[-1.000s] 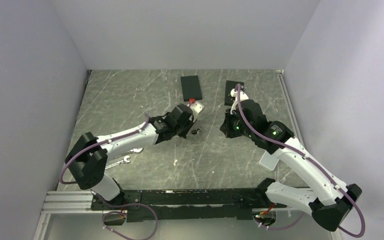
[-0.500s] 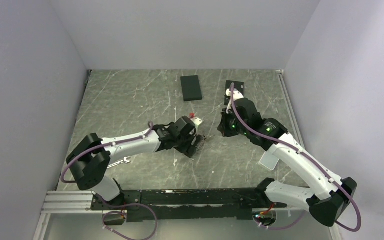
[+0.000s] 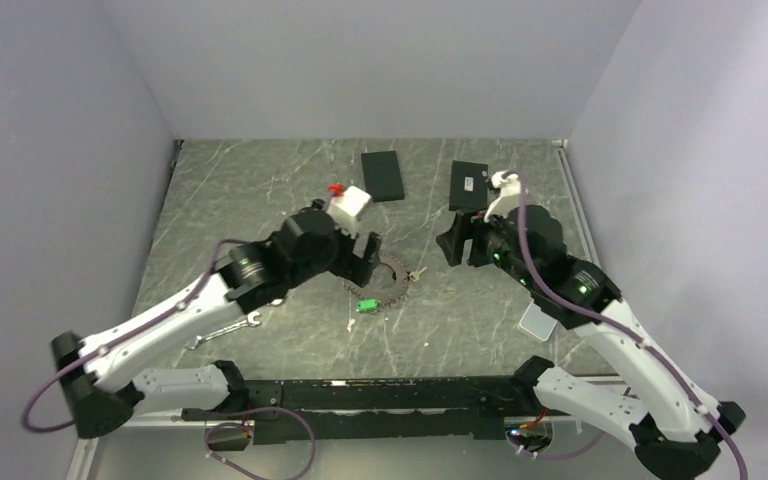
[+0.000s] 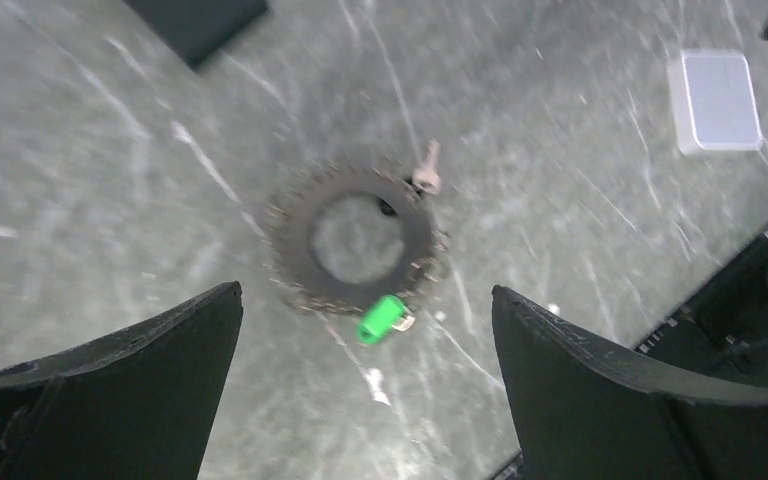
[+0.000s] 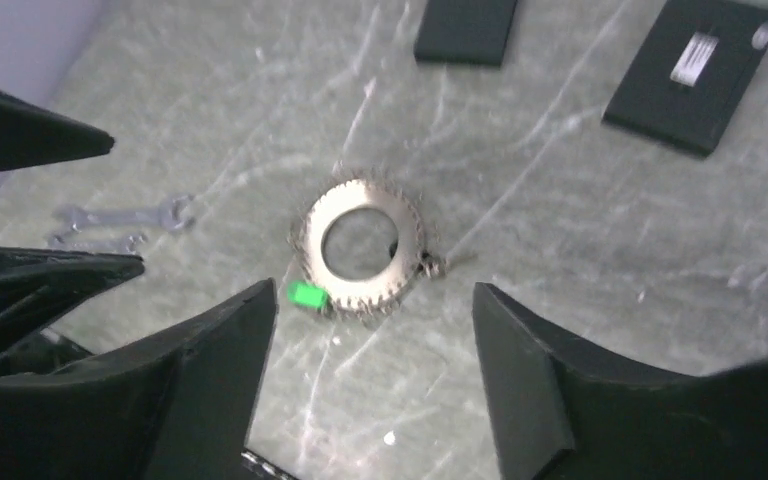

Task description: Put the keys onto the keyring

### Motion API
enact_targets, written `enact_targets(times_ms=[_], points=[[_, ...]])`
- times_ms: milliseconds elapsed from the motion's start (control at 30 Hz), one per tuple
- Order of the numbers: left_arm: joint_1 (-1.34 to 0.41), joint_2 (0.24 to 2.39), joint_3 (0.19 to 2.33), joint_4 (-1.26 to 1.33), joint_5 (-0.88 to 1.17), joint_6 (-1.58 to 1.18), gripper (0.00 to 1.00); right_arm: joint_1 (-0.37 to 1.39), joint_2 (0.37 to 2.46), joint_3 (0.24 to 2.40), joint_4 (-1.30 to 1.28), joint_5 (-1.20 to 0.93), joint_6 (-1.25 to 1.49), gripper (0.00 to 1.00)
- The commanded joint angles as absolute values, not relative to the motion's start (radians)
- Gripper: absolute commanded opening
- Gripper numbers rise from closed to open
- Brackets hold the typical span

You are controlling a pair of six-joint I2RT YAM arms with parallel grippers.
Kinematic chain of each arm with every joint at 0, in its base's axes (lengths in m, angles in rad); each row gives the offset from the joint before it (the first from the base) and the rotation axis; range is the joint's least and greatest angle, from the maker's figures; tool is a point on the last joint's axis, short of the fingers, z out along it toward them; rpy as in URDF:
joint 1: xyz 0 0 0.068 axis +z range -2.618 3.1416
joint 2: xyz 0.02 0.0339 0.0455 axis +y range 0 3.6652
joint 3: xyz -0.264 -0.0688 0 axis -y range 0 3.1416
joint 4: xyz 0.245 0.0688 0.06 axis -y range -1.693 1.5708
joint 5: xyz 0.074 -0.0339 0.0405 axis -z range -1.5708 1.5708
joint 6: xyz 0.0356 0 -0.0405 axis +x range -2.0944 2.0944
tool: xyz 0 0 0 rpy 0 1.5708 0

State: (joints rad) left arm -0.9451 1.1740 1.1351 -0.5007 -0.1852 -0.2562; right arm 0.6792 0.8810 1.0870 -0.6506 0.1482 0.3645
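Observation:
The keyring, a dark toothed metal ring with an open centre, lies flat on the marble table. A green-headed key touches its near edge and a small silver key its right edge; whether they hang on the ring I cannot tell. In the left wrist view the keyring, green key and silver key lie below my left gripper, which is wide open and empty. My right gripper is also open and empty above the keyring and green key.
Two flat black boxes lie at the back. Small wrenches sit at the front left. A translucent box lies under the right arm. The left arm's fingers show at the right wrist view's left edge.
Both grippers opened and rose off the table. The keyring with the keys now lies free between them. The left arm swung up and back.

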Motion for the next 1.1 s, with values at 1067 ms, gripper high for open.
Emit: enact_targets(times_ms=[1067], points=[[-0.922,0.708,0.897,-0.292,-0.841,0.165,0.99,0.676,0.675,0.821,-0.074,0.284,0.366,1.00]])
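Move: The keyring lies flat on the table, about 7 cm right of the left hand, 2 cm ahead and some 19 cm below. The green key is about 5 cm back and 4 cm left of the keyring's middle; the silver key is 8 cm right of it and 2 cm farther out. From the right hand, the keyring is about 16 cm left, 2 cm ahead and 23 cm below. Leaving the keyring, the left hand swings some 17 cm left and up; the right rises 5 cm, opening fully. ##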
